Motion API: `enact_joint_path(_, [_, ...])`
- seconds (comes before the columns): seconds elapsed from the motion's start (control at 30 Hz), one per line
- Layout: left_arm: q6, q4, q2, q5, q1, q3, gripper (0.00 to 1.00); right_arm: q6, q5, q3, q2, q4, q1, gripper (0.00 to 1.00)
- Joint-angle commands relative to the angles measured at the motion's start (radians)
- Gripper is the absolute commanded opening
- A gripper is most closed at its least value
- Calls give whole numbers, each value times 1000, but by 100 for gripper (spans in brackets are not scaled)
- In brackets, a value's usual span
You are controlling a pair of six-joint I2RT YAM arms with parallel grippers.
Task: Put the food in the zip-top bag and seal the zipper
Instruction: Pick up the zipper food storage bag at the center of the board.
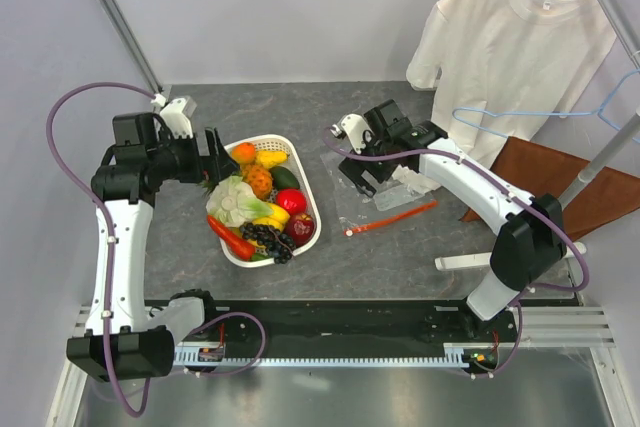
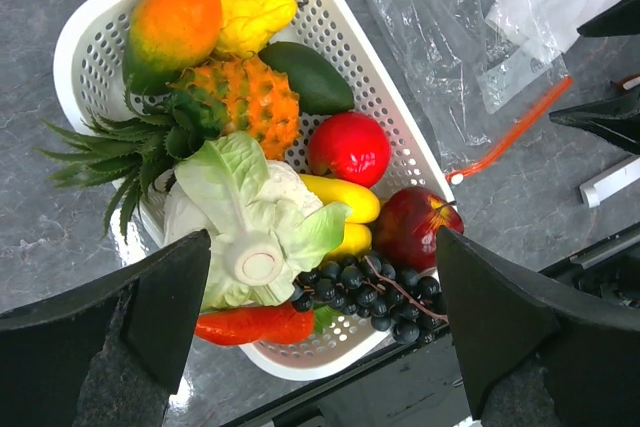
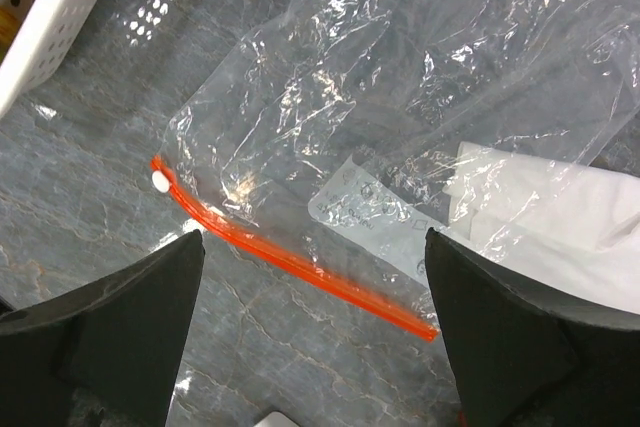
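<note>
The food (image 1: 258,202) fills a white mesh basket (image 1: 312,209): pale cabbage (image 2: 250,217), dark grapes (image 2: 370,292), a red chili (image 2: 250,325) and a red round fruit (image 2: 348,147). My left gripper (image 1: 215,157) hovers open over the basket's left side, and its jaws (image 2: 322,237) frame the cabbage and grapes without touching them. The clear zip-top bag (image 3: 380,77) lies flat right of the basket. Its red-orange zipper (image 3: 300,265) runs along the near edge, ending in a small white end piece (image 3: 160,182). My right gripper (image 3: 314,237) hangs open above the zipper, holding nothing.
A white T-shirt (image 1: 505,37) hangs on a yellow hanger at the back right, with a blue hanger (image 1: 600,112) and a brown board (image 1: 560,182) beside it. A white bar (image 1: 465,262) lies near the right arm's base. White material (image 3: 560,217) shows through the bag's corner.
</note>
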Motion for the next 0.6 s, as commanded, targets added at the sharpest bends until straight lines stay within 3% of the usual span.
enact_joint_path(0.0, [26, 8, -3, -57, 1, 45, 100, -71, -20, 14, -50, -38, 7, 98])
enact_joint_path(0.17, [-7, 21, -20, -96, -1, 20, 100, -162, -43, -63, -117, -38, 12, 98])
enact_joint_path(0.33, [-50, 168, -140, -22, -1, -107, 100, -284, 11, -207, -171, 14, 18, 98])
enact_joint_path(0.57, [-23, 305, -243, 122, 2, -164, 100, -563, 13, -435, -230, 111, 18, 98])
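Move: The empty zip-top bag lies flat, its middle some 7 cm ahead of the right hand, level sideways and about 16 cm below it. The bag's orange zipper strip is roughly 2 cm back and 5 cm to the right, the white cloth 9 cm ahead and 13 cm right, and the food basket 2 cm ahead and 22 cm left. From the left hand the bag is about 11 cm ahead, 31 cm right and 27 cm below. Back and to the right, then ever more steeply down, the right hand travels about 9 cm in all towards the bag's orange zipper strip, ending on its near side above the board. Its wrist turns roughly 20 degrees counter-clockwise and the wide-open fingers swing nearer to straight down. The left hand, open and empty, eases up and back a couple of centimetres, fingers tipping up. ##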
